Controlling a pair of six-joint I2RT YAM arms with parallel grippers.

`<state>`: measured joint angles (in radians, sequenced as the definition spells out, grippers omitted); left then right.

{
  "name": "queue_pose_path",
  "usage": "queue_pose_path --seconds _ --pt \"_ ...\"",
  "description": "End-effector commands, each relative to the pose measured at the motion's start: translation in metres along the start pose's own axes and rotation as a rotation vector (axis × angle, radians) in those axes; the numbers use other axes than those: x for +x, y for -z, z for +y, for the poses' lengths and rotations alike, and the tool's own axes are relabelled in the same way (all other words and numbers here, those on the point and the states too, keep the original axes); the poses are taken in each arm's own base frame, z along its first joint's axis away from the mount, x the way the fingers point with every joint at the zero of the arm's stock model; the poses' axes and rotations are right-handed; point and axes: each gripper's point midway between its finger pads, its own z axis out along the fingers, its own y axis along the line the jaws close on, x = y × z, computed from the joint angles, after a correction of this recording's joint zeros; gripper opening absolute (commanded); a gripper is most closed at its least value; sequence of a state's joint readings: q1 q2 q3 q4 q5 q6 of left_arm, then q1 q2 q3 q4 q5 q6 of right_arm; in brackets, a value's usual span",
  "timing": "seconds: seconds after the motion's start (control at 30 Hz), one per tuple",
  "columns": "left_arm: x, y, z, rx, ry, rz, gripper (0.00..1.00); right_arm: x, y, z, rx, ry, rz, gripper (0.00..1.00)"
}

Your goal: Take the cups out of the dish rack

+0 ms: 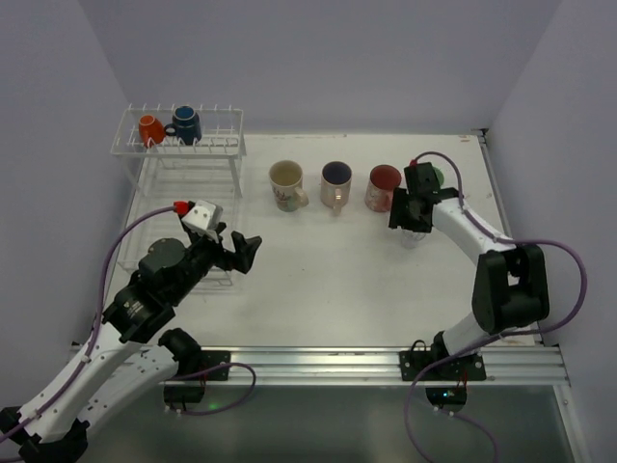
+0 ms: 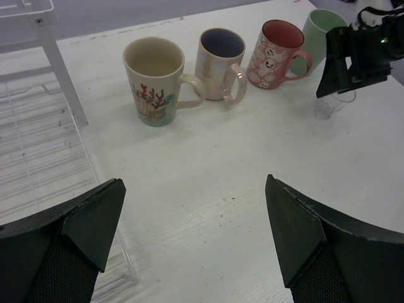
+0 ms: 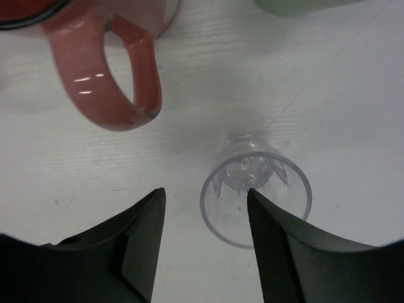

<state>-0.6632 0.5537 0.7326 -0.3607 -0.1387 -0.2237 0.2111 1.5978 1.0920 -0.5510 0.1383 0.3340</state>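
Note:
The dish rack (image 1: pixel 183 145) stands at the back left, with the small orange mug (image 1: pixel 150 128) and the small dark blue mug (image 1: pixel 185 123) on its upper shelf. On the table stand the cream mug (image 1: pixel 286 183), the pale mug with purple inside (image 1: pixel 335 181), the pink mug (image 1: pixel 383 187) and the light green mug (image 1: pixel 437 177), which is partly hidden by my right arm. My left gripper (image 1: pixel 241 253) is open and empty beside the rack's lower tray (image 2: pixel 38 151). My right gripper (image 1: pixel 410 217) is open, its jaws straddling the rim of a clear glass (image 3: pixel 255 189).
The clear glass (image 2: pixel 328 107) stands upright on the table in front of the pink mug (image 3: pixel 120 82) and the green mug (image 3: pixel 303 5). The mugs form a row in the left wrist view: cream (image 2: pixel 154 79), purple inside (image 2: pixel 221 60), pink (image 2: pixel 274 50), green (image 2: pixel 319 31).

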Motion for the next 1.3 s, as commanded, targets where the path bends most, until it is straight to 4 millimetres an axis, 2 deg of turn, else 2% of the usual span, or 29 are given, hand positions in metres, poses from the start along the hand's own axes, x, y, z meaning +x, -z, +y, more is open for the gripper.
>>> queue_pose_path --seconds 0.0,0.13,0.17,0.2,0.23,0.27,0.3,0.33,0.37,0.4,0.43,0.47,0.5,0.53,0.57,0.6,0.67,0.73,0.77,0.83,0.87,0.9,1.0,1.1,1.23,1.27 --pt "-0.003 -0.004 0.009 -0.038 -0.017 -0.011 1.0 -0.036 0.05 0.013 -0.092 -0.032 -0.155 0.64" --pt "-0.017 -0.004 0.02 -0.106 0.031 -0.057 1.0 -0.036 0.086 0.024 -0.182 -0.028 -0.238 0.72" --pt "-0.032 -0.002 0.018 -0.107 0.056 -0.096 1.0 -0.037 0.095 0.027 -0.203 -0.027 -0.265 0.75" --pt "-0.038 -0.003 0.021 -0.13 0.064 -0.106 1.0 -0.04 0.119 0.032 -0.264 -0.023 -0.328 0.79" --pt "-0.048 -0.003 0.023 -0.149 0.076 -0.123 1.0 -0.039 0.129 0.036 -0.3 -0.019 -0.366 0.89" --pt "-0.071 0.002 0.024 -0.165 0.088 -0.164 1.0 -0.04 0.141 0.041 -0.345 -0.023 -0.403 0.91" --pt "-0.077 -0.004 0.033 -0.229 0.089 -0.159 1.0 -0.04 0.172 0.049 -0.444 -0.035 -0.474 0.94" --pt "-0.088 -0.005 0.036 -0.258 0.091 -0.17 1.0 -0.04 0.181 0.056 -0.51 -0.04 -0.528 0.97" --pt "-0.114 -0.003 0.037 -0.277 0.095 -0.209 1.0 -0.038 0.192 0.061 -0.566 -0.048 -0.564 0.99" --pt "-0.116 -0.017 0.043 -0.332 0.085 -0.185 1.0 -0.037 0.202 0.065 -0.622 -0.076 -0.592 0.99" --pt "-0.125 -0.022 0.045 -0.355 0.078 -0.19 1.0 -0.032 0.217 0.071 -0.701 -0.068 -0.648 0.99" --pt "-0.151 -0.021 0.046 -0.374 0.066 -0.228 1.0 -0.03 0.22 0.073 -0.731 -0.075 -0.66 0.99" --pt "-0.148 -0.041 0.055 -0.442 0.045 -0.185 1.0 -0.027 0.225 0.076 -0.764 -0.09 -0.664 0.99" --pt "-0.155 -0.046 0.065 -0.483 0.036 -0.178 1.0 -0.019 0.226 0.081 -0.811 -0.07 -0.662 0.99" --pt "-0.176 -0.048 0.07 -0.497 0.044 -0.182 1.0 -0.017 0.227 0.082 -0.825 -0.065 -0.66 0.99" --pt "-0.169 -0.073 0.084 -0.499 0.046 -0.124 1.0 -0.011 0.221 0.083 -0.83 -0.071 -0.637 0.99" --pt "-0.183 -0.094 0.095 -0.492 0.057 -0.123 1.0 -0.004 0.221 0.087 -0.863 -0.05 -0.632 0.99" --pt "-0.19 -0.1 0.119 -0.558 0.056 -0.125 1.0 0.003 0.214 0.087 -0.866 -0.042 -0.617 0.99" --pt "-0.193 -0.111 0.13 -0.588 0.052 -0.115 1.0 0.006 0.216 0.088 -0.881 -0.031 -0.616 0.99" --pt "-0.201 -0.113 0.154 -0.65 0.051 -0.122 1.0 0.01 0.213 0.089 -0.889 -0.019 -0.613 0.99" --pt "-0.193 -0.125 0.166 -0.67 0.051 -0.093 1.0 0.013 0.215 0.09 -0.906 -0.009 -0.611 0.99" --pt "-0.19 -0.125 0.184 -0.707 0.059 -0.085 1.0 0.015 0.214 0.091 -0.912 -0.005 -0.605 0.99" --pt "-0.173 -0.141 0.213 -0.732 0.084 -0.032 1.0 0.019 0.214 0.093 -0.93 0.006 -0.602 0.99" --pt "-0.161 -0.148 0.228 -0.77 0.073 -0.003 1.0 0.022 0.212 0.096 -0.952 0.012 -0.588 0.99" --pt "-0.155 -0.151 0.253 -0.822 0.07 0.004 1.0 0.026 0.209 0.101 -0.976 0.028 -0.565 0.99" --pt "-0.147 -0.158 0.259 -0.819 0.071 0.027 1.0 0.027 0.21 0.102 -0.982 0.032 -0.565 0.99"
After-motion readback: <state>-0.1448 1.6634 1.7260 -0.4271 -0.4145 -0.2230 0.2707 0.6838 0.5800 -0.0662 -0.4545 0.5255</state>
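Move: For the left hand the blue cup on the upper rack lies about 33 cm ahead, 16 cm left and 4 cm lower. The orange cup stands some 9 cm left of the blue one and 2 cm nearer; the cream cup is 22 cm ahead of the left hand, 9 cm right, 22 cm down. From the right hand the blue cup is roughly 20 cm ahead, 57 cm left, 16 cm up; the clear cup sits level ahead-wise, 3 cm right, 4 cm below. Left hand arcs some 30 cm forward-left towards blue cup, turning counter-clockwise; right opens, rising 17 cm off clear cup. ##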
